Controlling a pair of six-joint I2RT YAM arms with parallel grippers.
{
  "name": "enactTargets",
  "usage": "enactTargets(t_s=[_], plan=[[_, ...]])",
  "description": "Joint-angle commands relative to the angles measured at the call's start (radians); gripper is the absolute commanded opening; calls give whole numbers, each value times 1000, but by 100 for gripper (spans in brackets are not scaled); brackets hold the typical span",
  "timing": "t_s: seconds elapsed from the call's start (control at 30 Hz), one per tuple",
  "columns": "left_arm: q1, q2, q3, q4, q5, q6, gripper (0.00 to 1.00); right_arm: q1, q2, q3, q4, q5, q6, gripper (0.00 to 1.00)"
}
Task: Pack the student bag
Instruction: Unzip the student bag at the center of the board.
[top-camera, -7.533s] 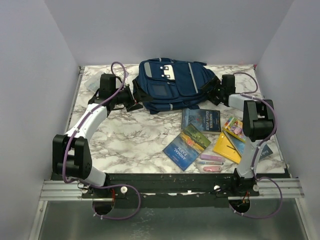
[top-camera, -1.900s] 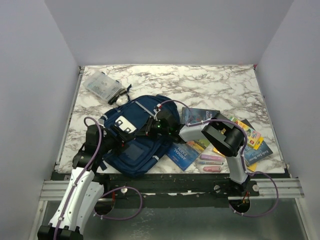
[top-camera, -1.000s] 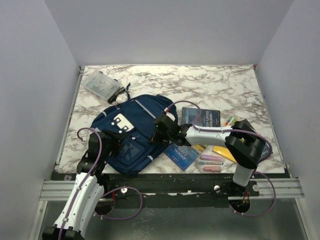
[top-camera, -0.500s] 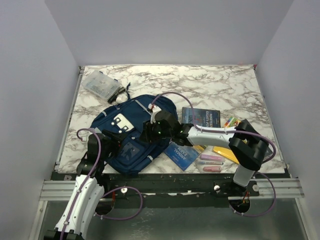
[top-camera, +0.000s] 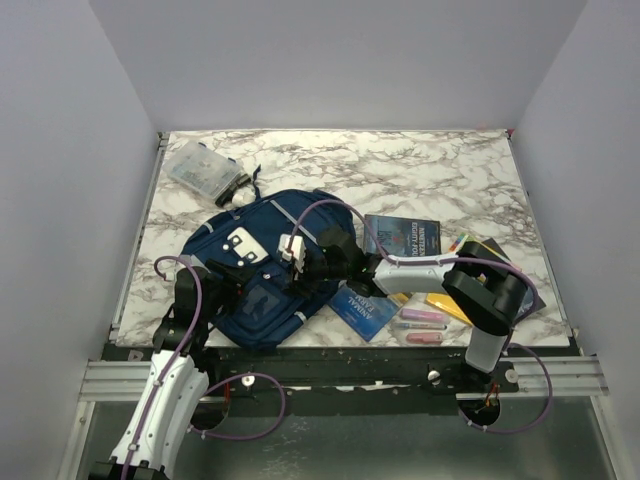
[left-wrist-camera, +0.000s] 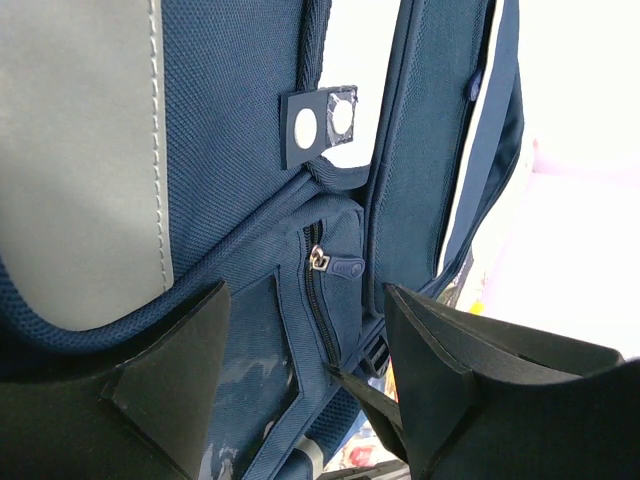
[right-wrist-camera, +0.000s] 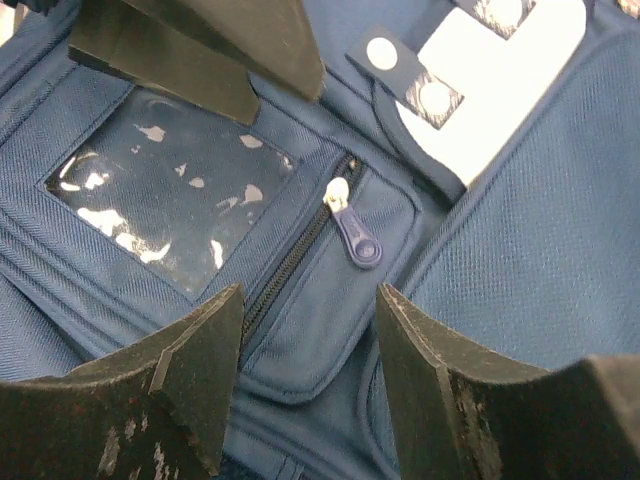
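Observation:
The navy-blue student bag (top-camera: 262, 262) lies flat at the near left of the table, front pocket up, white patch (top-camera: 243, 244) showing. My left gripper (top-camera: 226, 277) is open over the bag's near-left part; in the left wrist view (left-wrist-camera: 305, 345) its fingers straddle the front pocket's zipper pull (left-wrist-camera: 340, 266). My right gripper (top-camera: 300, 264) is open over the front pocket from the right; in the right wrist view (right-wrist-camera: 310, 375) its fingers straddle the fabric just below the blue zipper pull (right-wrist-camera: 356, 236) and the clear window (right-wrist-camera: 170, 190). Neither holds anything.
A small clear plastic box (top-camera: 204, 171) lies at the far left. Books (top-camera: 402, 238) (top-camera: 364, 307), a yellow book (top-camera: 452, 306), crayons (top-camera: 462, 243) and pink items (top-camera: 421, 320) lie to the right of the bag, under the right arm.
The bag has come from the far middle of the table to the near left. In the last half second the right gripper turned and shifted slightly toward the near side over the front pocket; the left arm stayed.

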Motion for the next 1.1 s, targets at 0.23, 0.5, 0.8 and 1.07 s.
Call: enactTargets(t_s=[0.23,0.5,0.8,1.07], plan=[[8,-7,3,-90,12,44,66,-4,142,223,-184,-172,-379,59],[8,-10,17,-111,-8,41,66,-27,248,356,-367,-272,-441,53],[8,17,6,-108,-62,7,66,-30,300,420,-501,-138,-436,11],[8,6,-14,-107,-111,-31,66,-30,325,509,-695,-128,-157,1]])
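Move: The zipper pull on the bag's pocket lies about 4 cm to the right hand's left, 2 cm ahead and 3 cm below. The white snap panel sits some 7 cm farther out and 5 cm left of the pull; the clear window's middle is about 7 cm back and 2 cm left of it. From the left hand the pull is roughly 5 cm right, 2 cm ahead, 3 cm lower. Open right fingers go left about 4 cm, then sink, turning 20 degrees counter-clockwise, and pinch the zipper pull. ##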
